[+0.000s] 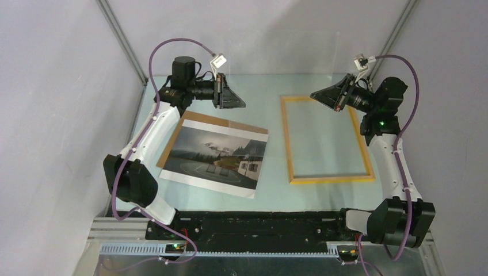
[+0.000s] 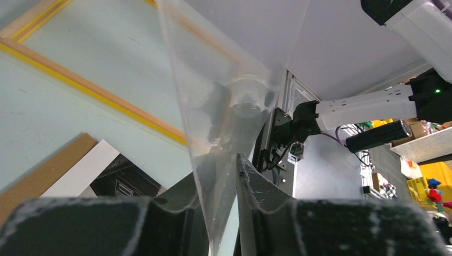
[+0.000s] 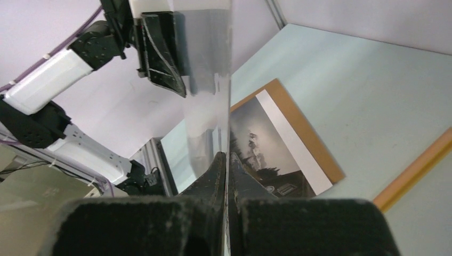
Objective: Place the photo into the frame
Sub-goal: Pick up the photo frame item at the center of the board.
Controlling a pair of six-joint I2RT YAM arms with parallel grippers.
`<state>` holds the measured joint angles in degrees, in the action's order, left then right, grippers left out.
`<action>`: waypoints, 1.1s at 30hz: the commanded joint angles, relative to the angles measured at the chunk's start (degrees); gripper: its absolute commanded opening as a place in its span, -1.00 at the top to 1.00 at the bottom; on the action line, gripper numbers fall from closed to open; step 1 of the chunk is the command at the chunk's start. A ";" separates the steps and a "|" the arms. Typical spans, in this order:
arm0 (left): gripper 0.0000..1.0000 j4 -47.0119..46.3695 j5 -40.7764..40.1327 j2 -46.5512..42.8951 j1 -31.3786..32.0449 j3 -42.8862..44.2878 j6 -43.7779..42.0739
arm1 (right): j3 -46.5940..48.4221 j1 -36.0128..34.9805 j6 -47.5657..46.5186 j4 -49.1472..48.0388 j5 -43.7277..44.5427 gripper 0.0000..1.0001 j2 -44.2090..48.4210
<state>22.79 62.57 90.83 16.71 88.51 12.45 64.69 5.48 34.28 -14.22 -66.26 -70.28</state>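
The photo [image 1: 216, 155], a dark misty landscape with white borders, lies flat at left on a brown backing board [image 1: 198, 122]. The yellow-edged frame [image 1: 286, 144] rests on the table at right. Its opening shows only the table. A clear pane [image 2: 229, 64] hangs upright in the air between both arms. My right gripper [image 3: 228, 157] is shut on one edge of the pane [image 3: 208, 53]. My left gripper [image 2: 216, 165] straddles the opposite edge, its jaws still a little apart around it. From above, the left gripper [image 1: 239, 103] and the right gripper [image 1: 315, 95] face each other over the table's far half.
The grey side walls and slanted metal posts [image 1: 124, 43] stand close behind both arms. The arm bases sit on a black rail [image 1: 247, 224] at the near edge. Bare table shows between the photo and the frame.
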 commanded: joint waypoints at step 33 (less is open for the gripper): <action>1.00 -22.45 -9.65 -5.22 1.84 -9.69 30.99 | -2.66 9.58 -29.84 32.41 30.38 -0.81 4.81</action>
<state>4.19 55.02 88.75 18.46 78.52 39.57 60.88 14.20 14.37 9.21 -47.57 -66.35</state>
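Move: The upright clear sheet hangs between the hands: its middle is roughly 11 cm to the left hand's right, level fore and aft and some 3 cm higher, its near edge already between that hand's part-open fingers. The photo lies about 11 cm left of the left hand, 6 cm back and 32 cm below. From the right hand, which still grips the sheet, the sheet's middle is some 11 cm left and 3 cm down; the empty frame is about 12 cm to its right, level fore and aft and 37 cm below. The left fingers shut on the clear sheet's edge and pinch it; that hand nearly stays put, then tips about 20 degrees. The right hand, after easing down with the sheet, opens wide, lets go of its edge and backs off some 9 cm to the right and 8 cm down, a little forward, away from the sheet, turning clockwise nearly 30 degrees. ##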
